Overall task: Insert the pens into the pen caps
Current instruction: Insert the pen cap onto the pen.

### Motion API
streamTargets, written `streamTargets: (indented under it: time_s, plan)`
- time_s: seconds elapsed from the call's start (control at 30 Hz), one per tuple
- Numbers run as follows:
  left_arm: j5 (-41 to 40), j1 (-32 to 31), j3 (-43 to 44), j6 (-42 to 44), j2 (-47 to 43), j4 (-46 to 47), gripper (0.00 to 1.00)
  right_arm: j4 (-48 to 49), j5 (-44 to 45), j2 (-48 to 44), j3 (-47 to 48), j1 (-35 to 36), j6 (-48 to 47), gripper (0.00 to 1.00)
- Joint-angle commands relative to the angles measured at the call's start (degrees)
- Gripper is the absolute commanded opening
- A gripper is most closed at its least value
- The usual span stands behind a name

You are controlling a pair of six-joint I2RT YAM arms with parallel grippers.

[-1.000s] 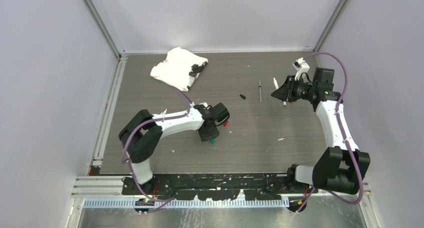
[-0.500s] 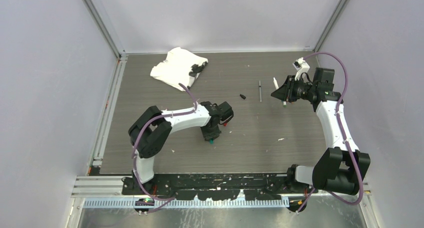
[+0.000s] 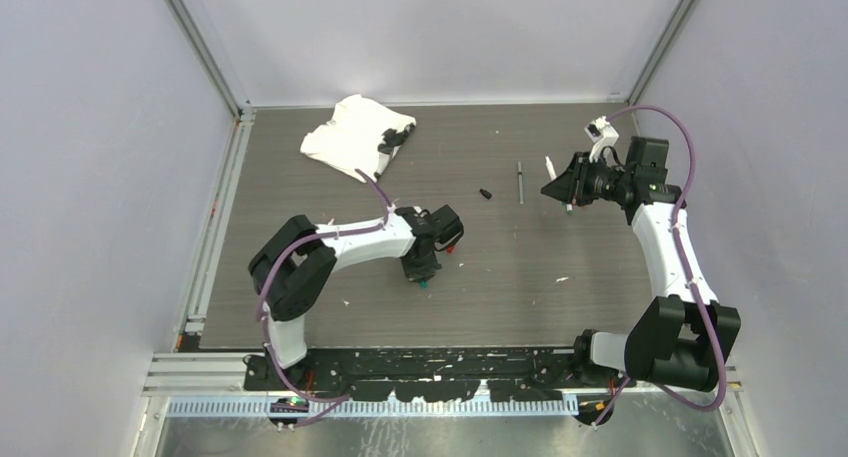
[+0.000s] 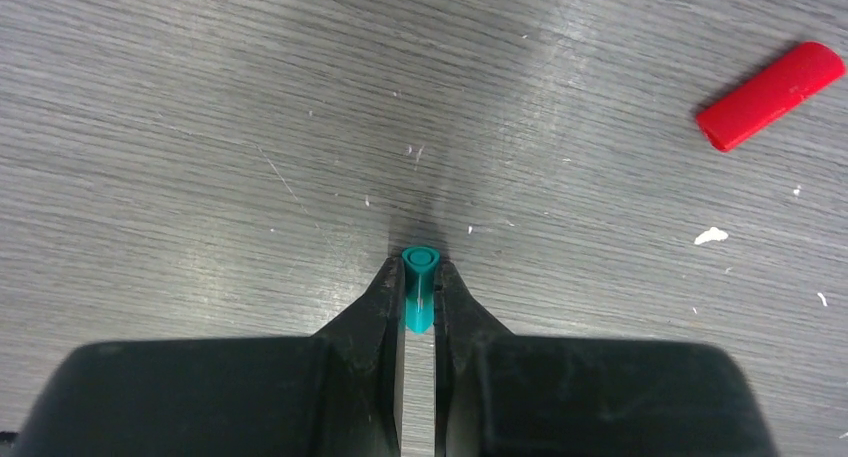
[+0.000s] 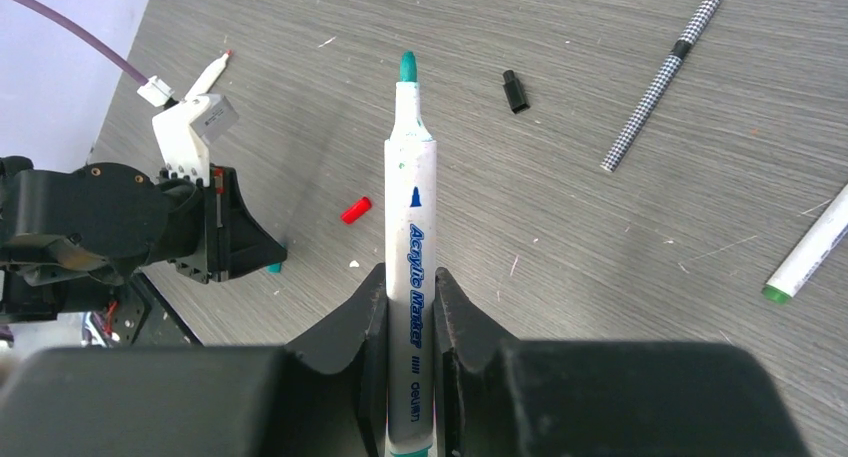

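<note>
My left gripper (image 4: 420, 277) is shut on the teal pen cap (image 4: 419, 295), pinched at the fingertips just above the table; from above the gripper (image 3: 423, 275) sits at centre-left. A red pen cap (image 4: 770, 95) lies loose to its right. My right gripper (image 5: 410, 282) is shut on a white pen (image 5: 410, 207) with a teal tip, held above the table at the right (image 3: 557, 189). A checkered grey pen (image 3: 520, 182) and a black pen cap (image 3: 485, 193) lie between the arms. Another white pen (image 5: 808, 249) with a green end lies by the right gripper.
A crumpled white cloth (image 3: 350, 137) with a black object (image 3: 397, 137) on it lies at the back left. Small white flecks are scattered over the grey table (image 3: 520, 277). Walls and aluminium rails (image 3: 215, 217) enclose the table.
The left jaws have closed onto the teal cap, and the left elbow has swung a little. The right arm with its pen has barely moved.
</note>
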Motion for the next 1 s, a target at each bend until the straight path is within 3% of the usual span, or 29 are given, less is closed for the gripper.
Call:
streamTargets:
  time_s: [0.0,0.33,0.53,0.83,0.97]
  plan:
    - [-2.1,-0.3,-3.2,3.5,-3.7,7.3,0.01,2.7,-3.9,-2.9,-1.1,-0.2,0.5,0.01]
    - [2.0,1.6,-16.9,10.0,-20.4,32.0,0.01,15.4,-14.7,-8.1,-9.6,1.5,1.6,0.01]
    - [5.7,5.4,-29.7,9.3,-30.4,52.3,0.01,20.3,-15.6,-8.9,-14.0,9.0,2.5,0.01]
    - [6.0,9.0,-43.1,6.9,-41.1,78.1,0.01,45.6,-15.0,-6.7,-23.6,21.2,17.8,0.01]
    - [4.3,9.0,-47.6,6.3,-42.8,90.0,0.01,47.2,-15.1,-5.0,-24.1,24.2,17.8,0.01]
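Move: The left hand, already holding the teal pen cap just above the table, has the marker in the right hand about 25 cm to its right, 13 ahead and 20 above. The red cap lies roughly 7 cm ahead and 7 to its right at table level, the black cap some 20 ahead and 15 right. From the right hand, the held teal cap is about 25 cm left, 11 back and 19 below. Cap and marker converge: left hand rises 14 cm, tilting upward, right sweeps 14 cm left and 9 back. ##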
